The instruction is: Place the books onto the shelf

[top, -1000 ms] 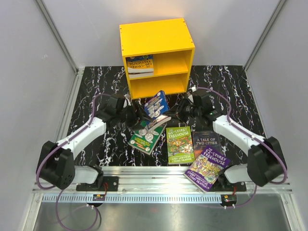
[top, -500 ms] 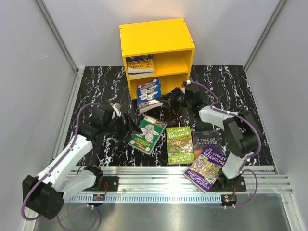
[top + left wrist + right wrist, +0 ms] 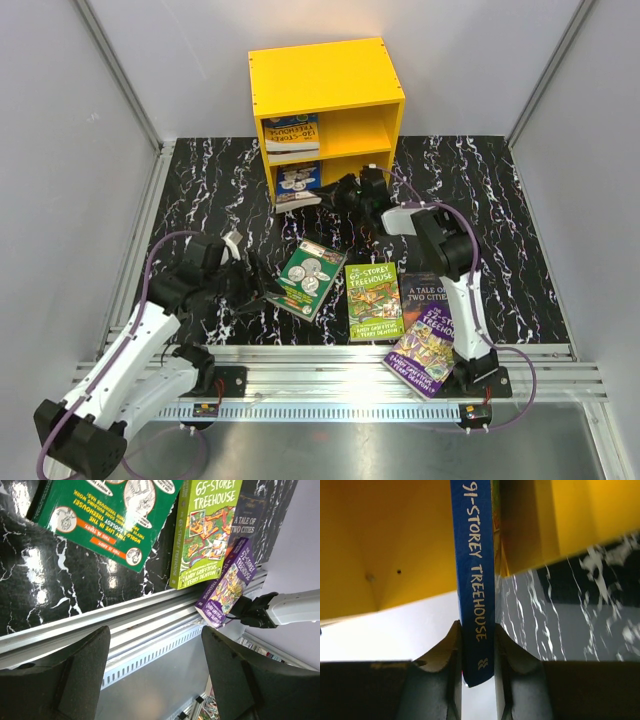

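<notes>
The yellow shelf [image 3: 325, 75] stands at the back, with two books [image 3: 292, 135] lying in its upper compartment. My right gripper [image 3: 345, 192] is shut on the blue "91-Storey Treehouse" book [image 3: 298, 183], which sits at the left of the lower compartment's mouth. In the right wrist view its spine [image 3: 475, 580] is pinched between the fingers [image 3: 477, 650], with the shelf's yellow wall [image 3: 385, 545] behind. My left gripper [image 3: 262, 290] is open and holds nothing, just left of the green book [image 3: 308, 278]. The left wrist view shows its jaws [image 3: 155, 675] wide apart over the front rail.
On the black marbled table lie the green book [image 3: 110, 515], "65-Storey Treehouse" [image 3: 373, 300], "A Tale of Two Cities" [image 3: 428, 290] and a purple Treehouse book [image 3: 430, 350] overhanging the front rail [image 3: 340, 365]. Grey walls close in both sides.
The right gripper has carried the blue book from above the table's middle back to the shelf's lower compartment. The left arm has drawn back toward the near left, jaws still open.
</notes>
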Controlling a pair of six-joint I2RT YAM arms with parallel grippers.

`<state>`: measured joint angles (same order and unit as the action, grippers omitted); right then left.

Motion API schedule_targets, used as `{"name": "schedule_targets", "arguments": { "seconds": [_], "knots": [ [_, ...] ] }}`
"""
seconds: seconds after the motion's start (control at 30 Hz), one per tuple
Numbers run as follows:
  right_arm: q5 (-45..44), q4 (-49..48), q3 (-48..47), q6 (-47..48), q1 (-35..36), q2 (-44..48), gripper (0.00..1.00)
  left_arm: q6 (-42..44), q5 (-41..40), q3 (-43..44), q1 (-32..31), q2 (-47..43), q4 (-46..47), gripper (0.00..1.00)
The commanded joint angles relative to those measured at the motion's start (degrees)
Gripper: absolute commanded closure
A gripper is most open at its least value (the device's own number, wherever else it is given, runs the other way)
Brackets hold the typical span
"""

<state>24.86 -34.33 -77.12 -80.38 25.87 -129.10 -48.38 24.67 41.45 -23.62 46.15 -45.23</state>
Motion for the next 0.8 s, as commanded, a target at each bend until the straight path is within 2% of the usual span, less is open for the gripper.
{"name": "schedule_targets", "arguments": {
  "seconds": [0.0, 0.17, 0.23, 0.27, 0.3, 0.33, 0.47, 0.6, 0.77],
  "knots": [
    [-1.6, -5.5, -7.7, -0.7, 0.3, -1.5, 1.00, 1.9, 1.6, -1.3, 0.2, -1.3, -2.5, 0.25],
    [-2.1, -2.3, -13.7, -1.6, 0.3, -7.8, 0.95, 2.5, 1.8, -2.3, 0.3, -1.7, -2.8, 0.25],
    [-2.2, 0.7, -17.0, -0.8, 0.3, -9.9, 0.67, 3.0, 2.1, -2.5, 0.2, -1.4, -2.8, 0.25],
    [-2.3, 2.1, -18.0, -0.5, 0.3, -10.5, 0.50, 3.4, 2.2, -2.5, 0.2, -1.0, -2.8, 0.26],
    [-2.3, 3.2, -19.5, 0.0, 0.3, -10.9, 0.06, 3.6, 2.2, -2.5, 0.2, -0.9, -2.8, 0.26],
    [-2.2, 4.4, -19.9, 0.5, 0.3, -11.3, 0.01, 3.7, 2.3, -2.4, 0.2, -0.7, -2.9, 0.26],
    [-2.3, 5.8, -17.7, 2.2, 0.2, -9.1, 0.00, 4.2, 2.7, -2.8, 0.3, 0.5, -1.8, 0.26],
    [-2.9, 7.3, -8.4, 4.7, 0.1, -3.1, 0.00, 3.2, 3.5, -3.9, 0.3, 1.7, 0.8, 0.26],
    [-3.1, 15.9, -2.9, 10.9, -0.3, 3.8, 0.00, 2.4, 3.5, -4.3, 0.4, 3.9, 3.7, 0.26]
  ]
}}
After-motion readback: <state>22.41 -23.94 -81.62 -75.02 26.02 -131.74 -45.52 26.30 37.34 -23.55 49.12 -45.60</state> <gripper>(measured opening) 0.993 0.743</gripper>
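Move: The right hand grips the blue 91-Storey book by its spine, already partly inside the shelf; its spot, the lower left compartment, centres about 11 cm ahead and 6 cm left. The green book lies some 22 cm back and 2 cm left of that hand. From the open left hand, the green book is about 8 cm ahead, 10 cm right and 12 cm below, with the 65-Storey book 2 cm ahead, 27 cm right. Right hand pushes the blue book 5 cm forward-left, opens, then backs off down; left sinks about 3 cm. ##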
